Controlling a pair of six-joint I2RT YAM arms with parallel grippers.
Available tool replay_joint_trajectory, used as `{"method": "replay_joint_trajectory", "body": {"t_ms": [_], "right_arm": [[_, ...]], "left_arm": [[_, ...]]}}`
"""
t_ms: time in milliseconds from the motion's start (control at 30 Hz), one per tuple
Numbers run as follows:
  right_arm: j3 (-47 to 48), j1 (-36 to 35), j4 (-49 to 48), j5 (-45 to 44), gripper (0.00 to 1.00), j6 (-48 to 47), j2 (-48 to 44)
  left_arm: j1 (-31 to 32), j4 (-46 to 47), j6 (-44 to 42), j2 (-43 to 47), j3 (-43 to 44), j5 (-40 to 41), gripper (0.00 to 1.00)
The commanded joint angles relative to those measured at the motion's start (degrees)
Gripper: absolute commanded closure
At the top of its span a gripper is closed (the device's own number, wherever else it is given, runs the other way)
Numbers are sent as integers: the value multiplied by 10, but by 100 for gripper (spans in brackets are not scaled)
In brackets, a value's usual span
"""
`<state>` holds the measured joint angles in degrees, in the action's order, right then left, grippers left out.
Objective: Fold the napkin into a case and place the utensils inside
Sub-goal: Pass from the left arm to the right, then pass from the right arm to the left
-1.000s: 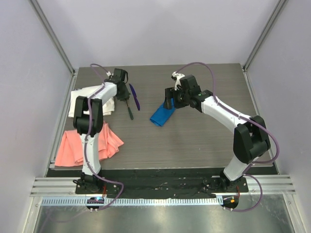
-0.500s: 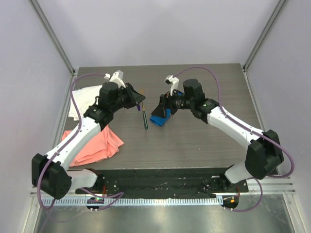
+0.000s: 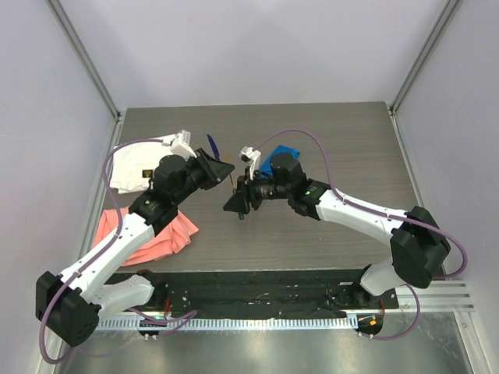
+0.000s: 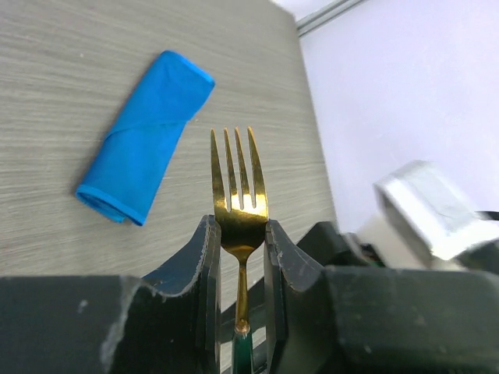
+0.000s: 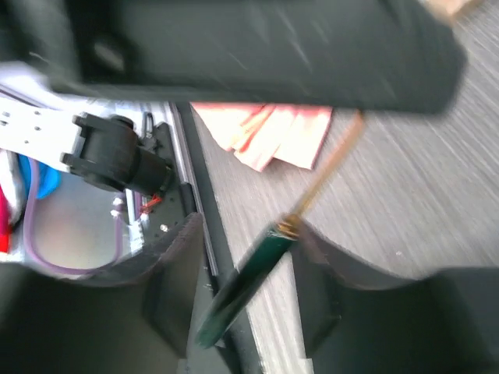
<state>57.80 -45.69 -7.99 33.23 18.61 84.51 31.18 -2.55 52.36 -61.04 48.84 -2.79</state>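
Observation:
The fork [image 4: 238,187], gold with a dark green handle, is held roughly level in my left gripper [image 4: 238,241], which is shut on its neck just below the tines. From above, my left gripper [image 3: 226,173] holds it over the middle of the table. My right gripper [image 3: 236,204] is open, its fingers either side of the green handle [image 5: 249,280], which lies close to the right finger. The blue napkin, folded into a narrow case [image 4: 148,144], lies flat on the table; in the top view the case [image 3: 270,164] is partly hidden behind the right arm. The purple utensil [image 3: 211,145] lies further back.
A white cloth [image 3: 132,167] with a small dark label lies at the left edge of the table [image 3: 351,132]. A salmon-pink cloth [image 3: 148,238] lies nearer, under the left arm, and shows again as the salmon-pink cloth [image 5: 273,132] in the right wrist view. Walls close in the sides.
My left arm lifted the fork and carried it toward the table's middle. My right gripper left the blue case, swung left to the fork's handle, and its jaws have narrowed.

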Motion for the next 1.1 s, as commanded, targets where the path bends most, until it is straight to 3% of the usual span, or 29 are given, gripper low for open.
{"method": "replay_joint_trajectory", "body": {"t_ms": [0,33,100,133,233,300,433,567,633,767,800,833,933,1000,1067], "right_arm": [[1,-9,-9,-49,61,-30,1],[13,-10,2,-59,78,-37,7],[24,-11,36,-67,92,-64,23],[28,-13,45,-92,99,-76,26],[2,-14,44,-130,99,-164,9],[-8,-14,46,-200,99,-235,-9],[-17,-16,60,-314,99,-374,-37],[-61,-39,46,-369,99,-540,-87],[-91,-55,33,-403,99,-629,-125],[-111,-104,46,-460,99,-745,-177],[-118,-147,43,-495,99,-774,-188],[-139,-172,35,-556,99,-804,-199],[-160,-216,33,-629,99,-907,-234],[-192,-234,-6,-695,99,-971,-256],[-225,-256,-50,-736,99,-1010,-270]], "left_arm": [[3,49,22,39,-11,16,100],[3,49,24,43,-13,14,100],[2,38,16,51,-10,-20,100],[2,18,2,51,-2,-46,91],[2,-73,-33,70,29,-81,54],[1,-118,-53,113,36,-82,47],[0,-244,-88,200,59,-29,19],[-2,-395,-97,246,101,10,11],[-2,-418,-96,247,116,-1,6],[-4,-412,-89,199,158,-129,3],[-6,-410,-69,181,164,-195,2],[-9,-404,-54,167,167,-231,3],[-29,-367,-19,145,169,-321,2],[-32,-348,-6,137,162,-341,1],[-34,-324,34,110,136,-424,6]]}}
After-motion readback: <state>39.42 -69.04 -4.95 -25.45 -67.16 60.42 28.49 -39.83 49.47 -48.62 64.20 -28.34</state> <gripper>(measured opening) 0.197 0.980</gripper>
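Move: The left hand holds the fork by its golden neck. Its green handle hangs about 7 cm back, 1 cm right and 6 cm below that hand, and runs between the right hand's open fingers, within a centimetre of their midpoint. The folded blue napkin lies on the table some 13 cm ahead, 11 cm right and 24 cm below the left hand; the purple knife about 21 cm ahead, 8 cm left and 25 cm below. The right fingers pinch the fork's handle near the golden collar, then the left fingers let go of the neck and open wide. The left hand pulls back about 14 cm, rising some 6. The right hand carries the fork about 10 cm right, dipping forward and down before coming back up, while its wrist rolls roughly 90 degrees and swings from pointing left to forward-left. ##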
